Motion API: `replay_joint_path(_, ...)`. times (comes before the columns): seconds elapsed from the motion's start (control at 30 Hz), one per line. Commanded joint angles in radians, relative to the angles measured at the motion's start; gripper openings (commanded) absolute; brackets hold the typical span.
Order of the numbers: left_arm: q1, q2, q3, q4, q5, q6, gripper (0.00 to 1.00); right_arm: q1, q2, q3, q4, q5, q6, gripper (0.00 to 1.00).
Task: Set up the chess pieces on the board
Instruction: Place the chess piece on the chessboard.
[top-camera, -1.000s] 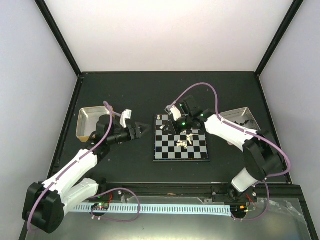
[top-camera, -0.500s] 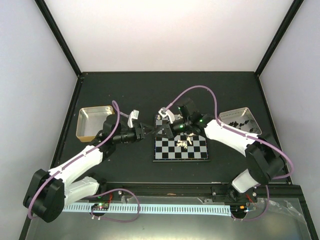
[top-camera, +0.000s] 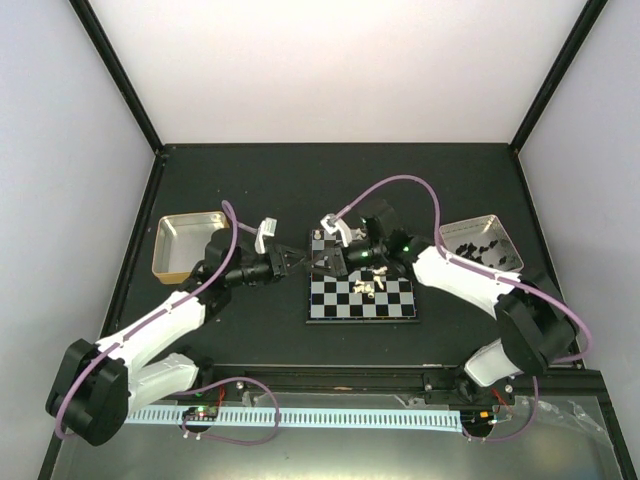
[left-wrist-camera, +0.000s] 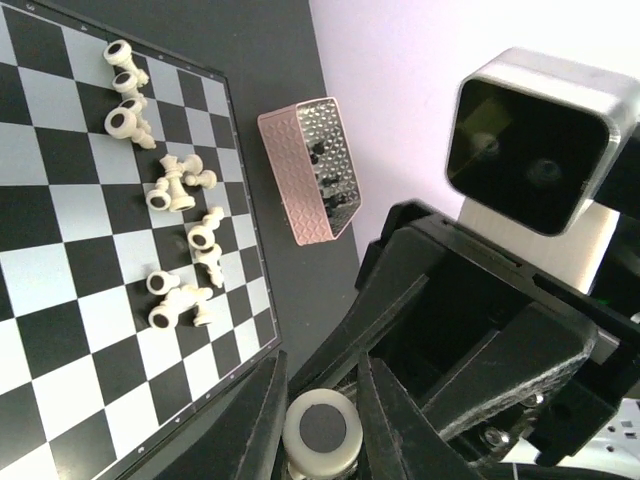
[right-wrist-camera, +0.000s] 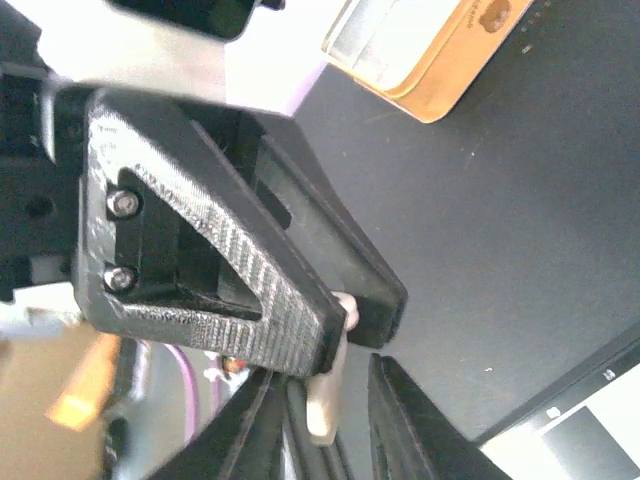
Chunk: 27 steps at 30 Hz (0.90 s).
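Over the board's (top-camera: 362, 309) left edge my two grippers meet tip to tip. My left gripper (top-camera: 298, 261) is shut on a cream-white chess piece (left-wrist-camera: 322, 432), whose round base shows between its fingers (left-wrist-camera: 258, 410). In the right wrist view the same chess piece (right-wrist-camera: 325, 412) leans on one finger of my right gripper (right-wrist-camera: 328, 390), which is slightly open, with a gap at the other finger. Several white chess pieces (left-wrist-camera: 178, 190) lie toppled on the board (left-wrist-camera: 60, 235).
A gold tray (top-camera: 172, 245) stands left of the board. A pinkish tray (top-camera: 505, 240) holding black pieces sits to the right, also seen as the pink tray (left-wrist-camera: 300, 170). Purple cables loop over both arms.
My left arm swung right to the board's left edge and its jaws closed on the piece. My right gripper moved left to meet it and began to part its jaws.
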Motion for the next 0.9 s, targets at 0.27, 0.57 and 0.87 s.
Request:
replay_joint_path(0.27, -0.011, -0.082, -0.016, 0.04, -0.153, -0.336, 0.05, 0.064, -0.178, -0.223, 0.502, 0.304, 0.51, 0.37)
replay_joint_path(0.57, -0.013, -0.109, -0.031, 0.055, -0.194, -0.452, 0.03, 0.073, -0.15, -0.225, 0.515, 0.352, 0.589, 0.31)
replay_joint_path(0.87, -0.013, -0.114, -0.042, 0.075, -0.154, -0.557, 0.03, 0.078, -0.144, -0.2, 0.426, 0.394, 0.493, 0.37)
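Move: The left fingers already hold the white chess piece over the board's left edge, with the board's middle about 13 cm to their right, 3 cm farther out and some 17 cm below. From the left hand, the near cluster of white pieces lies about 13 cm right and 1 cm back, the far cluster about 12 cm right and 10 cm ahead. The held piece sits practically at the right hand's point, a centimetre to its left. The right hand, its fingers already starting to part, opens them plainly wider and comes clear of the chess piece, rising about 4 cm before sinking back by one, while it edges some 2.5 cm forward and swings about 25 degrees clockwise, its fingers tilting up towards level. The left hand keeps its shut grip on the piece and draws it a little away from the right hand, roughly 2 cm each up and left and a bit forward with a dip on the way, while its wrist turns some 25 degrees in all, partly counter-clockwise, so the fingers point more forward. ##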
